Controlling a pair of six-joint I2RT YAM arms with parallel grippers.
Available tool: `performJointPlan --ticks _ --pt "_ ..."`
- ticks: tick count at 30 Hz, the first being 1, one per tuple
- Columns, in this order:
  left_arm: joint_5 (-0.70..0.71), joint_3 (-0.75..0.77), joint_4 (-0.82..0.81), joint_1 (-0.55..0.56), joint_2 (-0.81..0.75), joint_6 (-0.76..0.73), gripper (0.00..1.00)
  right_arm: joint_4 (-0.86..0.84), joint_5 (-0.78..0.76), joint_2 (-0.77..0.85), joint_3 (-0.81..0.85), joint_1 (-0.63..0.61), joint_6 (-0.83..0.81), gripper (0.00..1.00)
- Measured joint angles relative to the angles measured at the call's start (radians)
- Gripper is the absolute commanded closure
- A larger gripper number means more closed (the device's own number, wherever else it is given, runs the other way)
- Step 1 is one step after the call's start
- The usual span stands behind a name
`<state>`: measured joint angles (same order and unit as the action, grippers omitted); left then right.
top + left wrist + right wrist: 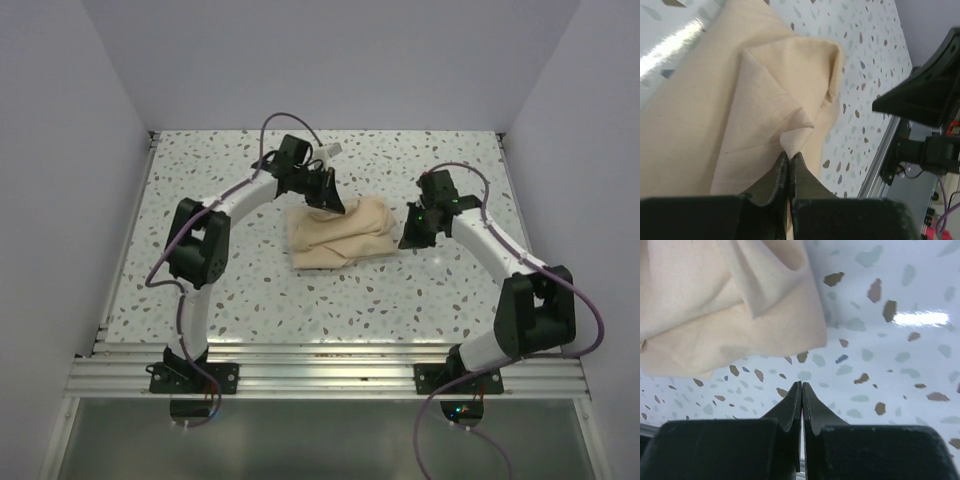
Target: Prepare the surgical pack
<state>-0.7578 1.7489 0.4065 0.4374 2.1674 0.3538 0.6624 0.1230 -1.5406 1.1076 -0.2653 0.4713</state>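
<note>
The tan cloth sheet (340, 232) lies folded into a bundle at the middle of the table. My left gripper (333, 205) is at the bundle's far edge, shut on a corner of the cloth (797, 136). My right gripper (408, 240) is shut and empty, just right of the bundle, with its tips (801, 385) over bare table short of the cloth's edge (740, 305). The metal tray, scissors, forceps, gauze and packet are out of view.
The speckled table (250, 290) is walled at the back and both sides. A metal rail (330, 365) runs along the near edge. My right arm (930, 100) shows in the left wrist view, close beyond the bundle.
</note>
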Motion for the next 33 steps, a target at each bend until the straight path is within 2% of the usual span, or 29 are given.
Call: performJointPlan --ticks 6,11,16,18,19,22,26,30,33 --pt "0.014 -0.16 0.004 0.113 -0.171 -0.061 1.0 0.06 0.037 0.091 -0.037 0.14 -0.025 1.0" --pt "0.003 -0.294 -0.007 0.155 -0.273 -0.069 1.0 0.066 0.068 0.01 -0.024 0.186 -0.029 1.0" --pt "-0.007 -0.425 -0.01 0.183 -0.296 -0.083 1.0 0.06 0.105 -0.114 0.032 0.19 -0.035 1.0" --pt "-0.015 -0.473 -0.009 0.206 -0.296 -0.087 0.92 0.056 0.11 -0.142 0.047 0.19 -0.035 1.0" --pt "-0.02 -0.493 -0.009 0.218 -0.296 -0.088 0.75 0.055 0.112 -0.155 0.054 0.19 -0.035 1.0" --pt "-0.031 -0.531 -0.007 0.243 -0.304 -0.108 0.5 0.055 0.115 -0.181 0.071 0.193 -0.042 0.99" --pt "-0.013 -0.562 0.003 0.243 -0.375 -0.13 0.44 0.063 0.111 -0.194 0.097 0.209 -0.055 0.81" --pt "0.034 -0.563 -0.011 0.223 -0.499 -0.129 0.41 0.082 0.106 -0.194 0.138 0.236 -0.074 0.75" --pt "0.067 -0.563 -0.059 0.182 -0.581 -0.108 0.46 0.064 0.155 -0.194 0.167 0.248 -0.067 0.7"
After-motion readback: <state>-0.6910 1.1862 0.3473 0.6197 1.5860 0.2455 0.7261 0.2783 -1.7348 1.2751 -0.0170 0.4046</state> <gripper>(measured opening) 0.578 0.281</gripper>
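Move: The left hand holds the drape pinched about 12 cm above the table; the bare spot where it is to be laid is roughly 19 cm back and 1 cm right of that hand. The drape's near edge lies about 9 cm back and 5 cm left, its right corner some 3 cm back and 14 cm right. From the right hand, empty and shut, that corner is about 5 cm ahead, 2 cm left and 9 cm below. Left hand draws the pinched drape back about 20 cm, releases it, rises; right hand moves right, starts opening. ##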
